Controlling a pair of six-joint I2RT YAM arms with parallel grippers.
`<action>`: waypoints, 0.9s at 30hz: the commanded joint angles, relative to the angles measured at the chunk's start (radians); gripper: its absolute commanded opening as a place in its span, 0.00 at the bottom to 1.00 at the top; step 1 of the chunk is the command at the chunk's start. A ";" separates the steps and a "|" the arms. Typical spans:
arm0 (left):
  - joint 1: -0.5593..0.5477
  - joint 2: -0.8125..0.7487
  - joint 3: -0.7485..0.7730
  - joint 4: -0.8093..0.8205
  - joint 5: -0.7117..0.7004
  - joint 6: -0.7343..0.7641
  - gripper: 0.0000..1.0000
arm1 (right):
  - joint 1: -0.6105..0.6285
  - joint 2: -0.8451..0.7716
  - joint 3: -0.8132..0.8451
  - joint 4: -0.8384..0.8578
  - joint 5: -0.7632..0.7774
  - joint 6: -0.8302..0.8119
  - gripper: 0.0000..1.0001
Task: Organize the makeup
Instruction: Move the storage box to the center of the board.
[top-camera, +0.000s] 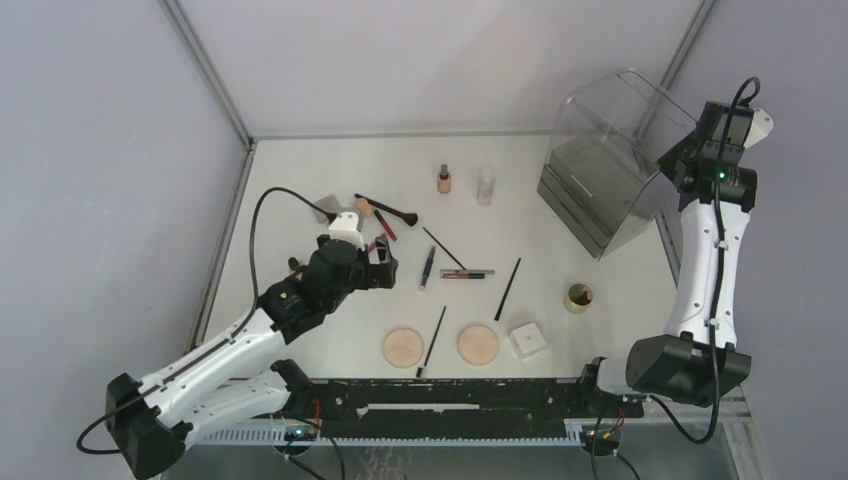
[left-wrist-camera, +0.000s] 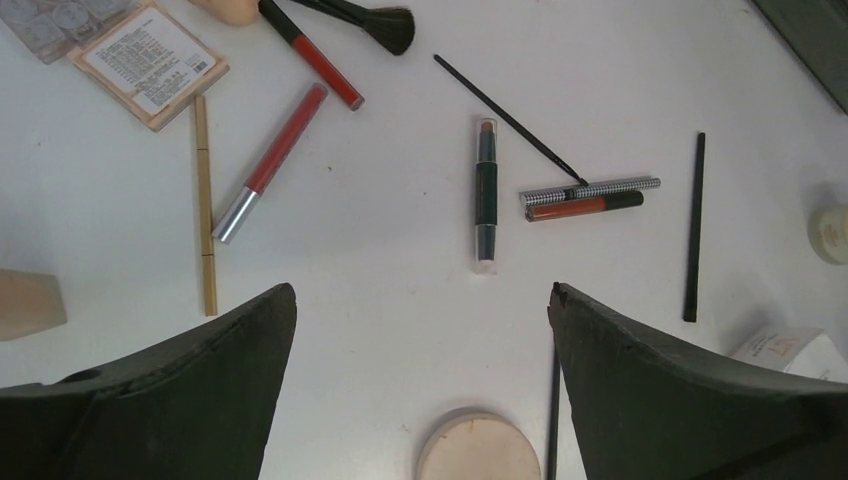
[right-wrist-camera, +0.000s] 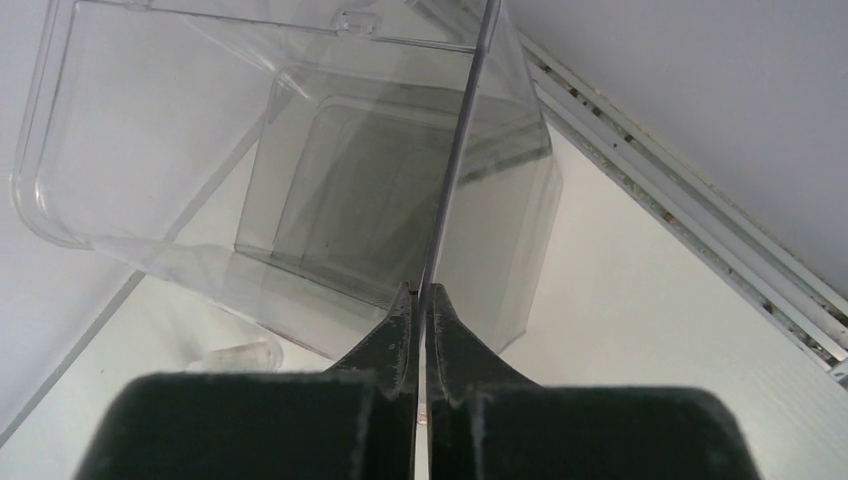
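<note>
The makeup lies scattered over the white table (top-camera: 300, 180). My left gripper (left-wrist-camera: 422, 290) hangs open above it with nothing between the fingers. Just ahead of it lie a dark double-ended stick (left-wrist-camera: 486, 195), a red lip gloss (left-wrist-camera: 272, 165), a gold pencil (left-wrist-camera: 205, 200), a checkered tube (left-wrist-camera: 590, 187) and a thin black pencil (left-wrist-camera: 693, 225). A round tan puff (left-wrist-camera: 478, 450) sits below the fingers. My right gripper (right-wrist-camera: 421, 292) is shut on the thin side wall of the clear plastic bin (right-wrist-camera: 300, 200), which is tilted at the back right (top-camera: 600, 170).
A tan bottle (top-camera: 444, 180) and a clear bottle (top-camera: 486, 186) stand at the back. Near the front are two puffs (top-camera: 404, 347), a white box (top-camera: 527, 338) and a round jar (top-camera: 578, 296). A compact (left-wrist-camera: 150, 60) lies far left. A black rail (top-camera: 450, 400) runs along the near edge.
</note>
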 joint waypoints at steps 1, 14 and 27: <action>0.003 0.082 0.052 0.073 0.067 0.021 1.00 | 0.006 -0.051 -0.001 0.014 -0.185 -0.009 0.00; 0.003 0.502 0.445 0.144 0.329 -0.003 1.00 | 0.090 -0.086 0.027 -0.097 -0.292 -0.004 0.00; -0.003 0.727 0.642 0.164 0.506 -0.043 0.96 | 0.034 -0.158 -0.015 -0.188 -0.137 -0.145 0.00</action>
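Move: The right hand already pinches the storage box's upper rim; the box's middle lies about 7 cm ahead of it, 8 cm to its left and 16 cm below. From it the board's center is roughly 45 cm left, 5 cm back and 32 cm down, the small jar 14 cm left and 15 cm back. From the open left hand the box's middle is some 47 cm right and 19 cm ahead, the lip tubes 18 cm right, 1 cm ahead, 17 cm below. Keeping its shut grip on the rim, the right hand drags the storage box about 6 cm to the left at the same height, then draws back some 3.5 cm towards its base, turning about 15 degrees counter-clockwise. The left hand, fingers staying wide open, swings about 17 cm right and 6 cm forward over the lip tubes' side of the board towards the box, dipping a little before it rises, while turning some 20 degrees clockwise and tipping slightly down, and touches nothing yet. ##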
